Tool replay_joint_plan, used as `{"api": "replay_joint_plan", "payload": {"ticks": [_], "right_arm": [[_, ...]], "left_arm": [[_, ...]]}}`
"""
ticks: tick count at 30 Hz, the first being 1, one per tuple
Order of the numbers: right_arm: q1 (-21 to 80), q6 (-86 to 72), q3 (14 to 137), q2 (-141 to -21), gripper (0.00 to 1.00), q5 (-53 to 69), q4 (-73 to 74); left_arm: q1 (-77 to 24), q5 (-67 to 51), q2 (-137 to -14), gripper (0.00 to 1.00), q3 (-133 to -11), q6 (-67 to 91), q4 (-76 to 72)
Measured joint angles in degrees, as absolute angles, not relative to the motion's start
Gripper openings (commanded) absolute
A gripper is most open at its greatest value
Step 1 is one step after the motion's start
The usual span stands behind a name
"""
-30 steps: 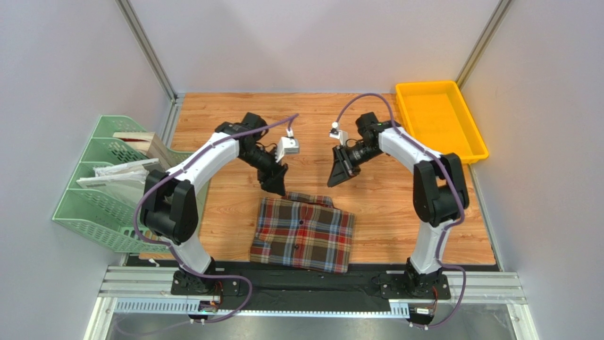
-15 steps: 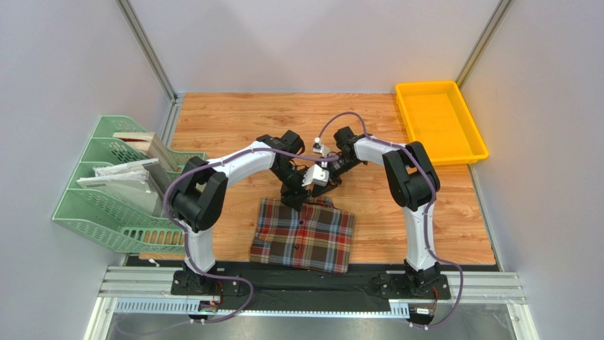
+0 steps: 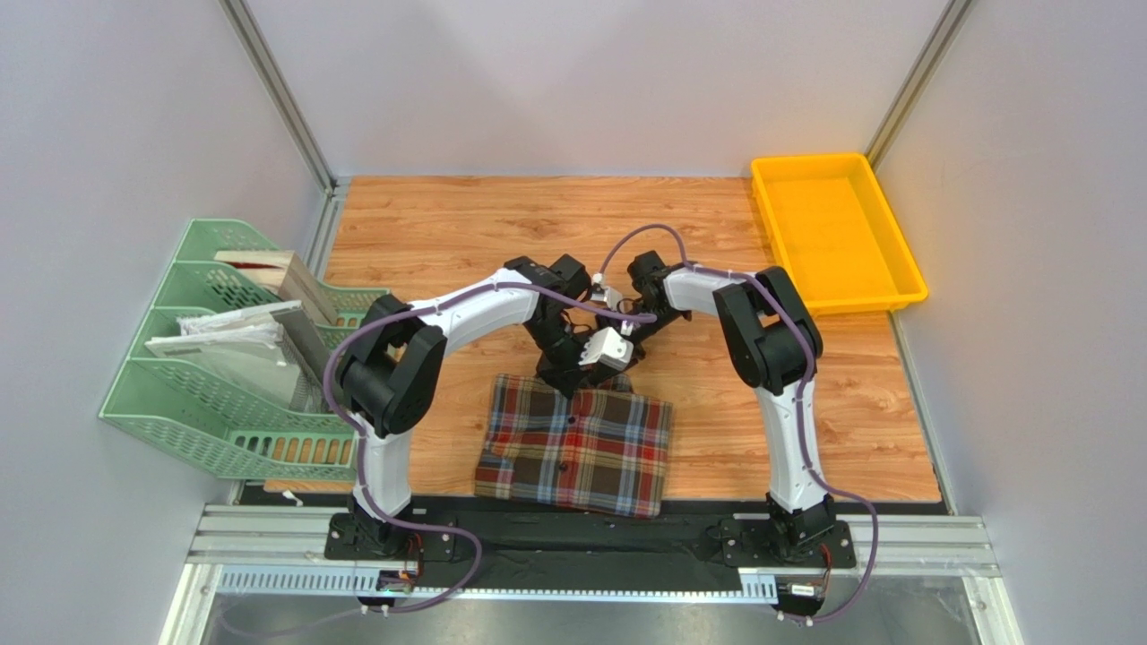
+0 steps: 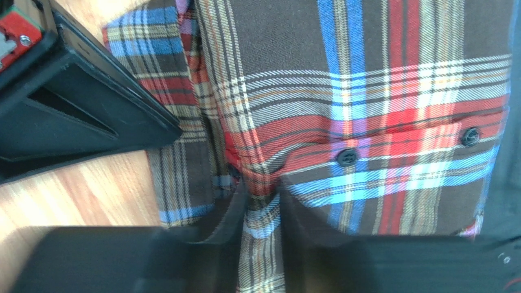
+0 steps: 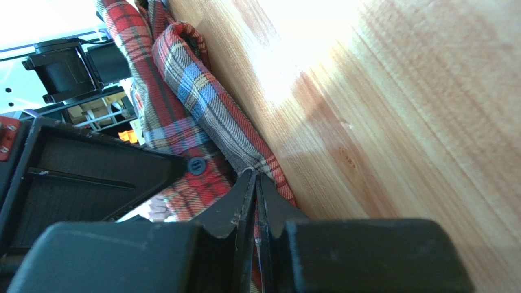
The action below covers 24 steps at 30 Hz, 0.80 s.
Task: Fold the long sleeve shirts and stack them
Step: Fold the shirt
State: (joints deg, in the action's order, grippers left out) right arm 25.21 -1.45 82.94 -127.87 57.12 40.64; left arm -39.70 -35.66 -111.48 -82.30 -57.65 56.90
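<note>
The long sleeve shirt (image 3: 576,446), a plaid flannel in brown, red, blue and cream, lies folded on the wooden table near the front edge. Both arms reach down to its far edge, close together. My left gripper (image 3: 571,376) pinches a ridge of plaid cloth (image 4: 264,213) between its fingers, near a dark button (image 4: 347,157). My right gripper (image 3: 619,363) is shut on the shirt's rolled far hem (image 5: 202,97), right where it meets the bare wood. In the left wrist view the right gripper's black body (image 4: 79,116) fills the upper left.
A green file rack (image 3: 202,363) with papers and a book stands at the left edge. A yellow tray (image 3: 835,229) sits at the far right corner. Bare wood (image 3: 444,222) stretches behind the shirt.
Both arms swung inward and down from above the table to the shirt's far edge. Both grippers closed on the cloth there.
</note>
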Motion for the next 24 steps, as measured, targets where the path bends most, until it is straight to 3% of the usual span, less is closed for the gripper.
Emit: {"api": "replay_joint_plan", "payload": {"ticks": [2,24], "right_arm": [[25.21,-1.41,82.94,-127.87,0.09,57.12,40.69],[25.26,3.84,82.94,-127.9,0.07,57.41,42.28]], "left_arm": [[-39.68,-35.75,-111.48,0.0,-82.89,-57.93,58.02],[-37.36,-31.81,-113.16,0.0,-94.52,-57.14,62.7]]}}
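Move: The far edge of the folded shirt's upper layer lies right at my left fingertips, about 1 cm below, near the middle of its width. The upper button is roughly 4 cm back and straight in line with that hand, the lower button some 12 cm back and 1 cm left. The under layer's far strip, already between my right fingers, is about 5 cm ahead and 8 cm right of my left hand. From my right hand the upper edge is 5 cm back, 8 cm left, slightly higher. I shut my left fingers on the upper layer's far edge, pinching it near the button line, then carry it forward and up together, about 4 cm each way, tipping the hand only slightly. All the while my right hand stays put low over the table, still pinching the strip of the under layer. ##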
